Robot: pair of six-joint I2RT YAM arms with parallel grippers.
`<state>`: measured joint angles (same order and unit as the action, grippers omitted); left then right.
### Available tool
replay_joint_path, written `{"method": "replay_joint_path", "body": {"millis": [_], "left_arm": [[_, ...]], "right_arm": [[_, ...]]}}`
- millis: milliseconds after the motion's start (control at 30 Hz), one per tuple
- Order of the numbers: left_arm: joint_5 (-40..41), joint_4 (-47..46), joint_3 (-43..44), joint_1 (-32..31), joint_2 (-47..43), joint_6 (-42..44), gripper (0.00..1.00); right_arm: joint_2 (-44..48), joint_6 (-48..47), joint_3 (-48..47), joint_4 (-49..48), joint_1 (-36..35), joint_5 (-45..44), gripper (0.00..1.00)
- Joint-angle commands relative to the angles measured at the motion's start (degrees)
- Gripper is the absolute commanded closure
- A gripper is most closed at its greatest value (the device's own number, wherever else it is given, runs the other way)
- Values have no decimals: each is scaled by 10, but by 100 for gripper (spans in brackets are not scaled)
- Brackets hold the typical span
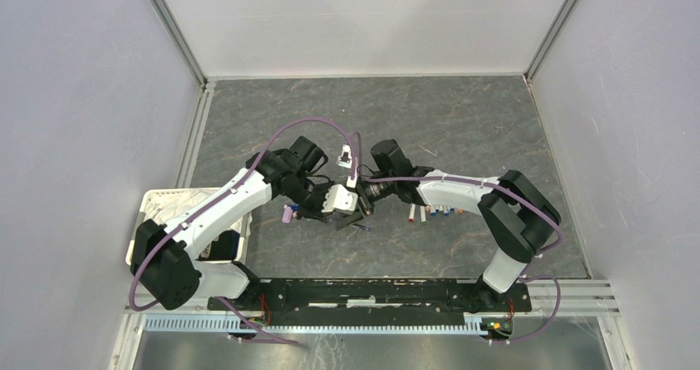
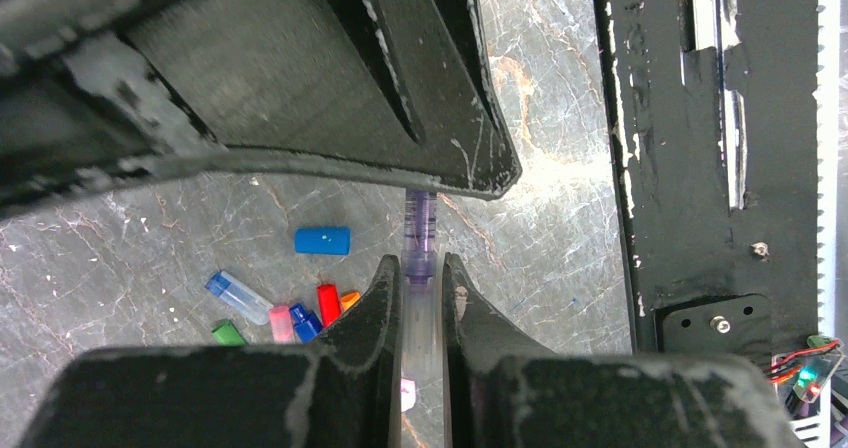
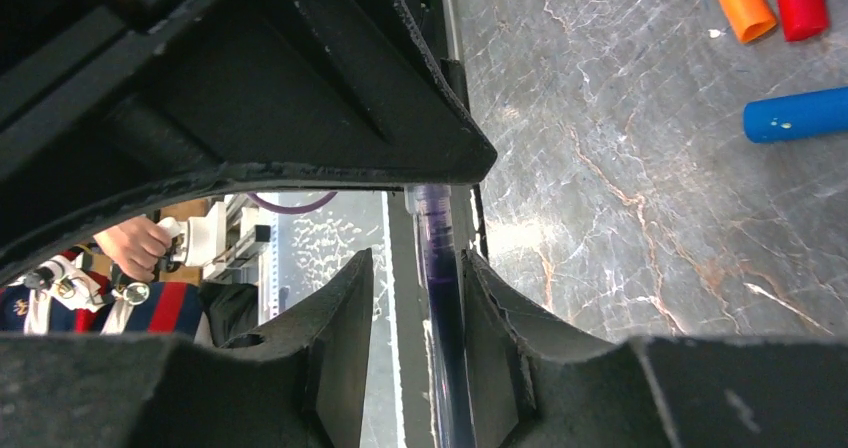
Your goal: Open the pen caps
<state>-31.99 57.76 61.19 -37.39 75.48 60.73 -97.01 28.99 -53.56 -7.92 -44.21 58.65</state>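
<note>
My two grippers meet tip to tip over the middle of the table. The left gripper (image 1: 345, 213) (image 2: 421, 268) is shut on a pen (image 2: 421, 230), holding its clear cap, and the pen's dark barrel sticks out toward the right gripper. The right gripper (image 1: 361, 198) (image 3: 415, 258) is open. That dark barrel (image 3: 440, 268) lies against one of its fingers (image 3: 490, 298), and a gap separates it from the other. A loose blue pen cap (image 2: 322, 240) (image 3: 796, 115) lies on the table. Orange (image 3: 744, 4) and red (image 3: 800, 0) caps lie near it.
A row of white-barrelled pens (image 1: 433, 211) with coloured ends lies under the right forearm. A cluster of loose coloured caps shows in the left wrist view. A lilac piece (image 1: 287, 214) lies left of the grippers. A white tray (image 1: 165, 201) sits at the left edge.
</note>
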Motion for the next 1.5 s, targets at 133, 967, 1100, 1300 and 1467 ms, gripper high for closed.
{"method": "replay_joint_path", "body": {"millis": [133, 967, 1100, 1300, 1467], "left_arm": [[7, -10, 33, -2, -2, 5, 98], [62, 18, 57, 175, 34, 131, 98], [54, -32, 18, 181, 27, 94, 98], [54, -166, -52, 181, 43, -25, 98], [64, -226, -81, 180, 60, -79, 98]], "right_arm": [[-19, -1, -29, -16, -9, 33, 84], [72, -228, 0, 300, 69, -203, 100], [70, -202, -9, 300, 94, -296, 100], [56, -128, -16, 280, 100, -527, 100], [60, -84, 4, 231, 101, -618, 100]]}}
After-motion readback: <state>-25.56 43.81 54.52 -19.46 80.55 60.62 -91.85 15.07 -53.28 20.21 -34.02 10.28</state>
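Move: The left hand already holds the purple pen's clear cap. The cap pile lies about 7 cm ahead of it, 7 cm left and 12 cm below; the loose blue cap is 6 cm ahead and 1 cm left. The pen's barrel sits between the right hand's open fingers, right at its hand point. From that hand, the nearest pen of the uncapped row is about 9 cm ahead and 17 cm right, 13 cm down. The right fingers close on the purple pen's barrel while the left keeps its pinch on the clear cap, then the hands part. The left goes forward, swings left to the cap pile and finally sinks about 5 cm over it, turning some 20 degrees counter-clockwise. The right draws off rightward, forward and down, about 14 cm to its right, its fingers swinging to point more downward as it nears the uncapped row. ##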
